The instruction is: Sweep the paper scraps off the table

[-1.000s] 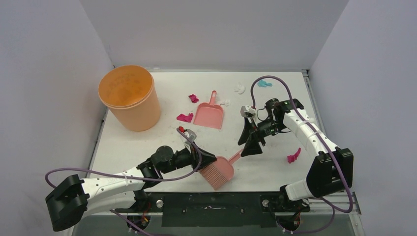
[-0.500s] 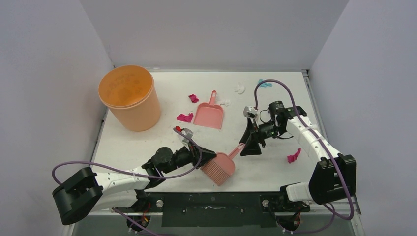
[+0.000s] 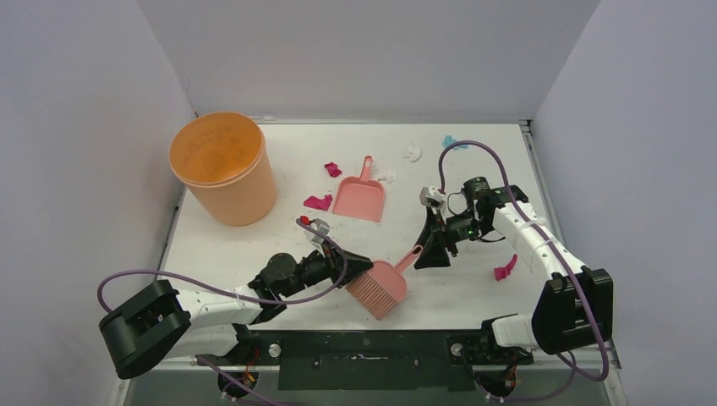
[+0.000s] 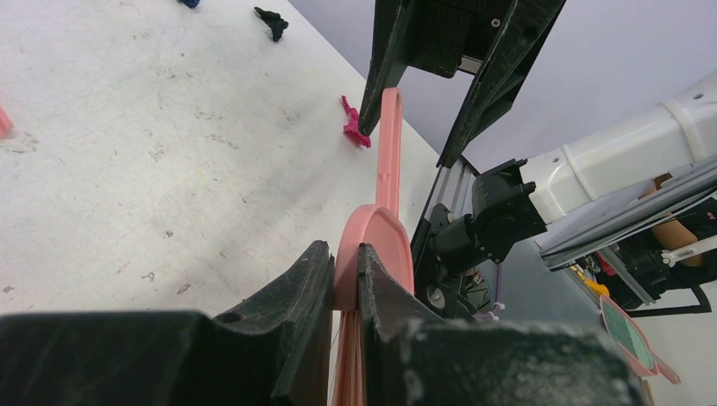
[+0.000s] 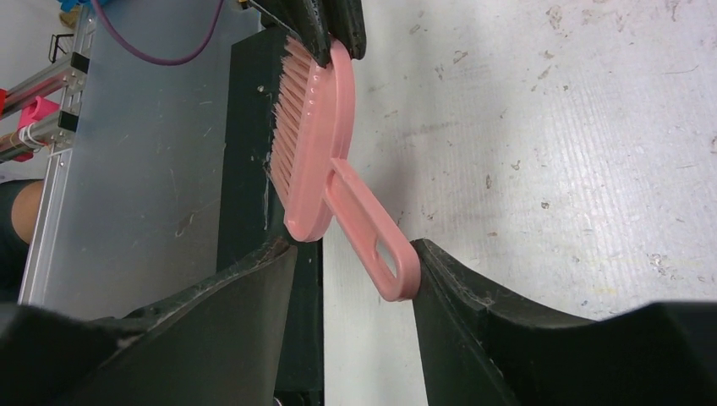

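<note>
My left gripper (image 3: 359, 269) is shut on the head of the pink hand brush (image 3: 382, 288) near the table's front edge. In the left wrist view my fingers (image 4: 345, 254) clamp the brush (image 4: 385, 169) edge-on. My right gripper (image 3: 425, 254) is open, with the end of the brush handle between its fingers. In the right wrist view (image 5: 355, 254) the handle (image 5: 372, 245) touches one finger (image 5: 473, 313). Paper scraps lie apart: magenta (image 3: 318, 202), (image 3: 332, 169), (image 3: 505, 270), white (image 3: 413, 152), (image 3: 385, 176), and teal (image 3: 449, 141). The left wrist view shows a magenta scrap (image 4: 353, 127) and a black one (image 4: 271, 21).
A pink dustpan (image 3: 361, 197) lies mid-table, handle pointing away. An orange bucket (image 3: 224, 167) stands at the back left. The white table (image 3: 254, 245) ends at a metal rim; the dark arm mount (image 5: 254, 127) runs just past the front edge.
My left arm has carried the brush a little farther from the front edge. Its handle end now sits between my right gripper's open fingers. The scraps have not moved.
</note>
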Motion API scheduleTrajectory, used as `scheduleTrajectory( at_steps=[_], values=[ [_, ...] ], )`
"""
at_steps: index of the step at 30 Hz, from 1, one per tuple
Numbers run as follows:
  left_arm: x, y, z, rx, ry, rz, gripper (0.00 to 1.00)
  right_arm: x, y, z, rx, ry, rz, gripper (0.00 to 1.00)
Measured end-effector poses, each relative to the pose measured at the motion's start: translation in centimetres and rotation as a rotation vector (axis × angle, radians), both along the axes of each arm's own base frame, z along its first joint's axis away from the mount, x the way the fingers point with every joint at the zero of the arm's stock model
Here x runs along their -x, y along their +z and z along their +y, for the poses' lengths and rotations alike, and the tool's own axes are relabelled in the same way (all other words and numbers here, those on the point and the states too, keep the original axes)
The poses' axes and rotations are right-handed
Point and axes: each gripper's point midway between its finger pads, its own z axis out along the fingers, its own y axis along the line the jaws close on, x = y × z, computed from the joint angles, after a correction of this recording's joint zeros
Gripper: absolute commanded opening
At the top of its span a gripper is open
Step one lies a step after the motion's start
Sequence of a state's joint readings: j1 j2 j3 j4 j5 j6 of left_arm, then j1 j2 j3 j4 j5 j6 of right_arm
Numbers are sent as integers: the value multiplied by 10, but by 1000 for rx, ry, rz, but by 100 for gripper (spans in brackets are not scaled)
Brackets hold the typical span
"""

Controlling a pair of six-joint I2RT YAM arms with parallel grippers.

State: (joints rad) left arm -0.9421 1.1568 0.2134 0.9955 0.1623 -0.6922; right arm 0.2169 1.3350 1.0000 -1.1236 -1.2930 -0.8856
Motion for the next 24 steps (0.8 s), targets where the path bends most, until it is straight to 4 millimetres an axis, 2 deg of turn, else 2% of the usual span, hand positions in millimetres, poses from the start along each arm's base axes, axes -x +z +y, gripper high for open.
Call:
scheduleTrajectory(
  at_steps=[16,20,24],
  values=[
    [-1,-6,-11,35,-33,12,0,8,-2,-2,-10,73,-4,35],
    [-2,-6,-12,43,-33,7,0,7,-2,-1,-11,64,7,30],
    [-4,-7,-12,47,-29,4,0,2,-2,1,-12,40,23,30]
  ],
)
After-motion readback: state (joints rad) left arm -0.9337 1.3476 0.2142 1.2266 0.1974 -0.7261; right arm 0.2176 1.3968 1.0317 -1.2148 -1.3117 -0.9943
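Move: Just in front of the right hand's open fingers is the brush handle, its middle about 3 cm to the left and some 1 cm below, with its end almost between the pads. The dustpan lies roughly 26 cm ahead, 16 cm left and 18 cm lower; the pink scrap about 29 cm right and 2 cm ahead, on the table. From the left hand, already pinching the brush head, the handle's middle is some 11 cm right and 2 cm ahead. Closing its fingers by nearly half around the end of the brush handle, the right hand stays almost in place, easing barely half a centimetre back and then forward again. The left hand keeps its pinch on the brush head and feeds the handle about 1 cm to the right, sinking slightly, so that it reaches farther between the right fingers. ##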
